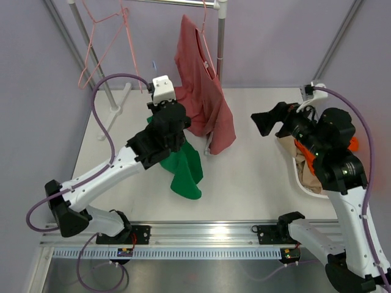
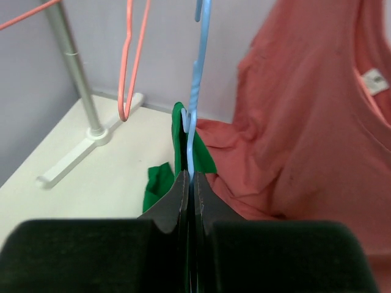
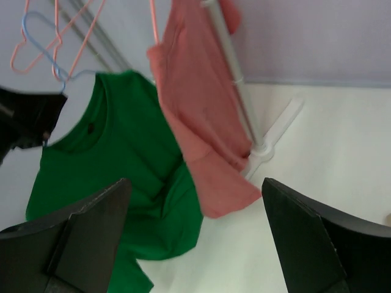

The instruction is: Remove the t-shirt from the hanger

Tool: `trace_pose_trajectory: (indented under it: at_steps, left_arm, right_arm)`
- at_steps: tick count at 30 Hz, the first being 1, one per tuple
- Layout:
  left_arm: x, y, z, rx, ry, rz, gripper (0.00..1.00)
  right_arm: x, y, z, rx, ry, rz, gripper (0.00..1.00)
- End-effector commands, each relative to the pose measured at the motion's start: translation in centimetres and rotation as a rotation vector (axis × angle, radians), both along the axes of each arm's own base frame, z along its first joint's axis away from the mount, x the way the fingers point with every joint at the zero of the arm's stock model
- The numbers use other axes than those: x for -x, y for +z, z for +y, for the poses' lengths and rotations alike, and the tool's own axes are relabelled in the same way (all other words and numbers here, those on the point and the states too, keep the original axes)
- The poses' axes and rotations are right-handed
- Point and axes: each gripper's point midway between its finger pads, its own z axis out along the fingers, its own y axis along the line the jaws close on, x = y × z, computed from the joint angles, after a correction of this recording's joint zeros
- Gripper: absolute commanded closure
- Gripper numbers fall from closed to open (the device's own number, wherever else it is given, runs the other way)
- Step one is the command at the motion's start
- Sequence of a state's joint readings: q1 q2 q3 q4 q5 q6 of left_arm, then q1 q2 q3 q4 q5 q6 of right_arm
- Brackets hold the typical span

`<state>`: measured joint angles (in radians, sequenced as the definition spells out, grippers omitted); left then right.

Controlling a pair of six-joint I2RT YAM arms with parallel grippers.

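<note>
A green t-shirt [image 1: 186, 171] hangs on a thin blue hanger [image 2: 197, 91], its lower part drooping to the table. My left gripper [image 1: 166, 122] is shut on the hanger's stem just above the shirt's collar, with the jaws [image 2: 191, 183] pressed together on the blue wire. In the right wrist view the green shirt [image 3: 116, 165] faces me with the hanger's hook [image 3: 43, 46] above it. My right gripper [image 1: 264, 122] is open and empty at the right, well apart from the shirt, jaws [image 3: 195, 183] wide and pointing at it.
A salmon t-shirt [image 1: 204, 91] hangs on the clothes rack [image 1: 221, 36] just right of the green one, touching it. Empty pink hangers [image 1: 104, 43] hang at the back left. A white basket [image 1: 294, 171] of clothes stands under my right arm.
</note>
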<state>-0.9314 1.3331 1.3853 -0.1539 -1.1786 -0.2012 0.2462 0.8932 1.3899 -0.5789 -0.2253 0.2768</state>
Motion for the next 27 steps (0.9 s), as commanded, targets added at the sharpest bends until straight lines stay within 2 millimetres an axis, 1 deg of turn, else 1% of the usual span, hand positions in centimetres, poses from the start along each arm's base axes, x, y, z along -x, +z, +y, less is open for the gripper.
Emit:
trace_pose_trajectory:
  at_steps: [1, 3, 4, 5, 6, 7, 8, 9, 10, 11, 12, 13, 14, 15, 16, 17, 18, 19, 20, 21, 22, 23, 24, 25, 26, 27]
  left_arm:
    - [-0.4, 1.5, 1.2, 0.108, 0.193, -0.064, 1.00]
    - [-1.1, 1.6, 0.4, 0.115, 0.191, -0.066, 1.00]
    - [-1.6, 1.7, 0.6, 0.117, 0.203, -0.067, 1.00]
    - [-2.0, 1.6, 0.4, 0.106, 0.200, -0.061, 1.00]
    - [-2.4, 2.3, 0.1, 0.114, 0.198, -0.066, 1.00]
    - [-3.1, 1.6, -0.3, 0.090, 0.210, -0.053, 1.00]
    - [-3.4, 1.5, -0.5, 0.071, 0.212, -0.042, 1.00]
    - [-3.6, 2.3, -0.6, 0.079, 0.219, -0.050, 1.00]
    - [-4.2, 1.7, -1.1, 0.054, 0.231, -0.039, 1.00]
    - [-4.4, 1.8, -1.1, 0.048, 0.240, -0.039, 1.00]
    - [-4.7, 1.9, -1.3, 0.043, 0.240, -0.036, 1.00]
    - [-5.1, 1.9, -1.5, 0.036, 0.250, -0.035, 1.00]
    - [-5.2, 2.0, -1.5, 0.032, 0.252, -0.034, 1.00]
    - [-5.4, 2.0, -1.7, 0.030, 0.253, -0.034, 1.00]
    - [-5.4, 2.1, -1.7, 0.029, 0.251, -0.033, 1.00]
    - [-5.4, 2.2, -1.7, 0.032, 0.245, -0.034, 1.00]
    - [-5.2, 2.2, -1.8, 0.030, 0.241, -0.034, 1.00]
    - [-5.1, 1.9, -1.9, 0.024, 0.239, -0.029, 1.00]
    - [-4.8, 2.3, -1.6, 0.033, 0.238, -0.035, 1.00]
    - [-4.5, 2.3, -1.8, 0.032, 0.227, -0.034, 1.00]
    - [-4.3, 2.3, -1.8, 0.023, 0.228, -0.031, 1.00]
    - [-3.9, 2.5, -1.4, 0.025, 0.245, -0.034, 1.00]
    - [-3.8, 2.6, -1.5, 0.020, 0.242, -0.033, 1.00]
    - [-3.6, 2.6, -1.5, 0.017, 0.240, -0.032, 1.00]
    - [-3.5, 2.4, -1.4, 0.013, 0.239, -0.029, 1.00]
    - [-3.4, 2.6, -1.3, 0.019, 0.236, -0.032, 1.00]
  right_arm:
    - [0.9, -3.9, 4.4, 0.009, 0.234, 0.066, 0.01]
    - [1.6, -4.8, 6.0, -0.005, 0.325, 0.051, 0.02]
    - [1.9, -5.1, 6.7, -0.012, 0.355, 0.045, 0.03]
    - [2.5, -6.7, 7.9, -0.011, 0.416, 0.070, 0.03]
    - [2.5, -6.6, 8.6, -0.018, 0.439, 0.042, 0.03]
    - [2.8, -7.2, 9.3, -0.020, 0.470, 0.043, 0.03]
    - [3.4, -9.1, 10.5, -0.013, 0.517, 0.074, 0.03]
    - [3.4, -9.2, 11.1, -0.014, 0.530, 0.048, 0.03]
    - [3.7, -9.7, 11.7, -0.005, 0.550, 0.035, 0.03]
    - [4.2, -11.4, 12.1, 0.002, 0.570, 0.047, 0.03]
    - [4.8, -10.8, 13.0, -0.015, 0.599, -0.004, 0.02]
    - [5.0, -11.0, 13.4, -0.027, 0.611, -0.022, 0.02]
    - [5.4, -12.4, 13.5, -0.031, 0.623, -0.007, 0.02]
    - [5.6, -11.5, 14.1, -0.055, 0.637, -0.069, 0.02]
    - [5.5, -12.5, 14.2, -0.060, 0.621, -0.063, 0.02]
    - [5.3, -12.0, 14.4, -0.076, 0.609, -0.106, 0.02]
    - [5.5, -12.2, 14.7, -0.080, 0.611, -0.124, 0.02]
    - [5.0, -13.5, 14.6, -0.077, 0.577, -0.115, 0.01]
    - [4.8, -13.7, 14.7, -0.086, 0.562, -0.129, 0.01]
    - [4.9, -12.7, 14.9, -0.117, 0.558, -0.188, 0.01]
    - [4.4, -13.7, 14.8, -0.119, 0.532, -0.186, 0.00]
    - [4.1, -12.9, 14.9, -0.141, 0.520, -0.226, 0.01]
    - [3.8, -13.0, 15.0, -0.142, 0.504, -0.226, 0.00]
    - [3.2, -13.5, 15.4, -0.134, 0.487, -0.215, 0.01]
    - [3.0, -13.0, 15.6, -0.143, 0.480, -0.241, 0.01]
    - [2.7, -13.0, 15.8, -0.139, 0.472, -0.256, 0.00]
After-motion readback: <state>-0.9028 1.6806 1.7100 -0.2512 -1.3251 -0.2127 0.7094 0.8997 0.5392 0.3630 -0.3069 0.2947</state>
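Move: The left gripper already holds the blue hanger; the green t-shirt's middle hangs about 18 cm below it, 8 cm back and 5 cm to the right. From the open right gripper the same shirt lies roughly 28 cm to the left, about level fore and aft, and 20 cm lower. The pink shirt hangs some 10 cm ahead and 13 cm right of the left gripper, at nearly its height; the empty pink hangers are about 15 cm ahead, 12 cm left and 5 cm higher. Sweep the wide-open right gripper down some 18 cm and left about 15 cm towards the lower part of the green t-shirt, drawing back slightly on the way and swinging the fingers about 30 degrees counter-clockwise to face it. Keep the left grip on the blue hanger and carry it forward and a little right towards the pink shirt, turning slightly counter-clockwise. ##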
